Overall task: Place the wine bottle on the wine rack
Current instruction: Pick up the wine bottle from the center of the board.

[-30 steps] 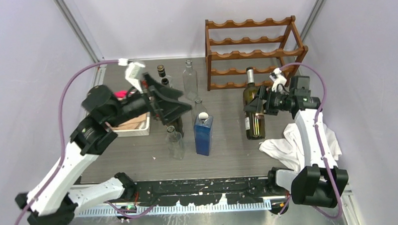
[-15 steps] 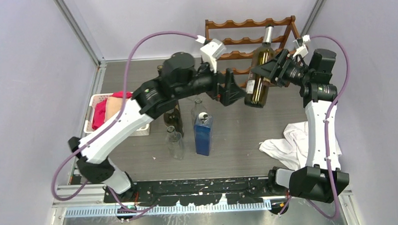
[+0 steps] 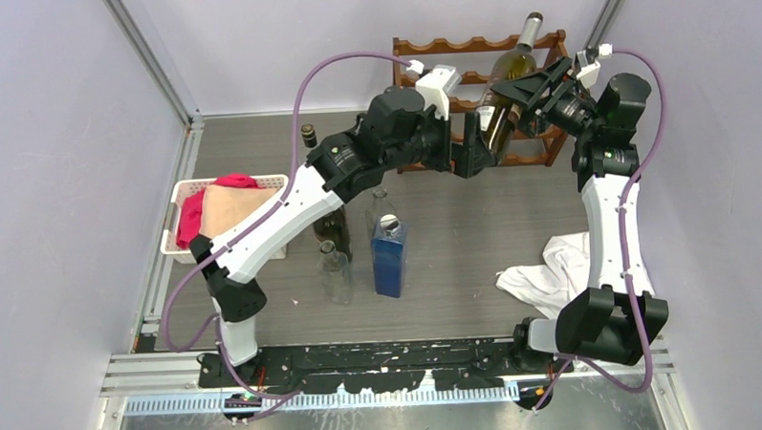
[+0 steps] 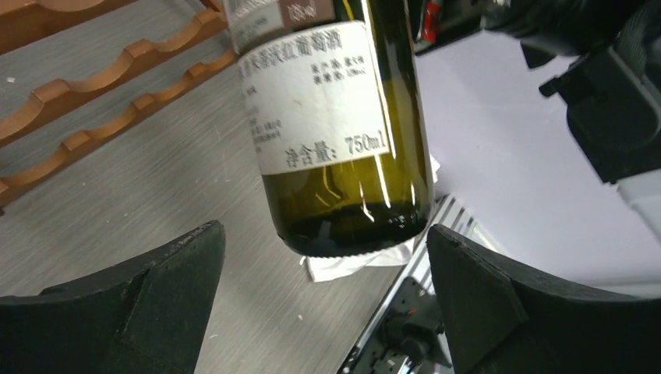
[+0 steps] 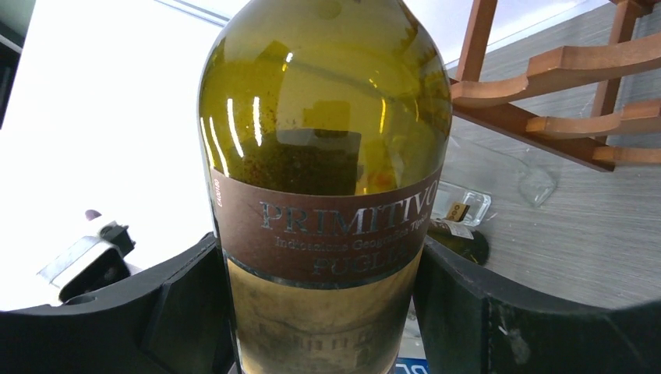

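The wine bottle (image 3: 514, 65) is olive-green glass with a brown label, tilted in the air with its neck up and to the right. It hangs in front of the upper tiers of the reddish-brown wine rack (image 3: 430, 79). My right gripper (image 3: 512, 94) is shut on its body; in the right wrist view both fingers (image 5: 187, 304) press the label of the wine bottle (image 5: 323, 195). My left gripper (image 3: 477, 154) is open just below the base. In the left wrist view the bottle's base (image 4: 343, 226) sits between the tips of the wide-apart fingers (image 4: 148, 296), touching neither.
Several bottles stand mid-table: a blue square one (image 3: 390, 258), clear ones (image 3: 336, 274) and a dark one (image 3: 309, 136). A white basket (image 3: 174, 222) with red and tan cloth sits at the left. A white cloth (image 3: 551, 271) lies at the right. The left arm spans the table's middle.
My right arm raised the bottle from above the table up to the rack's top and tilted it. My left arm swung from over the standing bottles across to below the bottle's base, jaws widening.
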Motion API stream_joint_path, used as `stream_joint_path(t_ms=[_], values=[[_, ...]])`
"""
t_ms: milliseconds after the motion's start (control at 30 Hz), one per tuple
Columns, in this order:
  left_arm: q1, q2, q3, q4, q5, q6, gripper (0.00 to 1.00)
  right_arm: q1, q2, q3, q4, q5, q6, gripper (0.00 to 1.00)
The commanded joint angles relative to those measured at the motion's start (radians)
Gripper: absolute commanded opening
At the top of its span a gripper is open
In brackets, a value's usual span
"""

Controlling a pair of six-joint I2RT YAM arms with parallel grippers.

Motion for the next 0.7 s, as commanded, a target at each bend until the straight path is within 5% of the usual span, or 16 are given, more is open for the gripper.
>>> stream_joint_path(t_ms=[0, 467, 600, 667], values=[[0.031, 0.005, 0.052, 0.103, 0.022, -0.106, 1.0, 0.006, -0.024, 0.057, 0.158, -0.018, 0.08, 0.01], [0.036, 0.145, 0.167, 0.119, -0.029, -0.253, 0.94, 0.098, -0.036, 0.086, -0.003, 0.061, -0.093, 0.01], [0.036, 0.154, 0.173, 0.12, -0.037, -0.26, 0.71, 0.105, -0.043, 0.1, -0.054, 0.079, -0.151, 0.01], [0.036, 0.151, 0.171, 0.122, -0.036, -0.255, 0.34, 0.105, -0.045, 0.103, -0.071, 0.085, -0.174, 0.01]])
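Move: My right hand already holds the wine bottle by its body, neck up, high in the air. From my left hand, open and empty, the bottle's middle lies about 7 cm ahead, 8 cm to the right and 8 cm up, its lower end nearest. My right gripper is around 5 cm ahead, 7 cm right and 7 cm up; the wine rack's middle is some 19 cm ahead, 7 cm right and 18 cm lower. From my right hand the rack is about 14 cm straight ahead, 25 cm below. I bring my open left hand about 5 cm forward and right, rising slightly before sinking and tipping down some 10 degrees, so its fingers straddle the bottle's lower body beneath my right gripper. They then close and pinch the glass on both sides. Meanwhile my right hand keeps its grip and carries the bottle some 2.5 cm left to meet them, dipping at the end. ##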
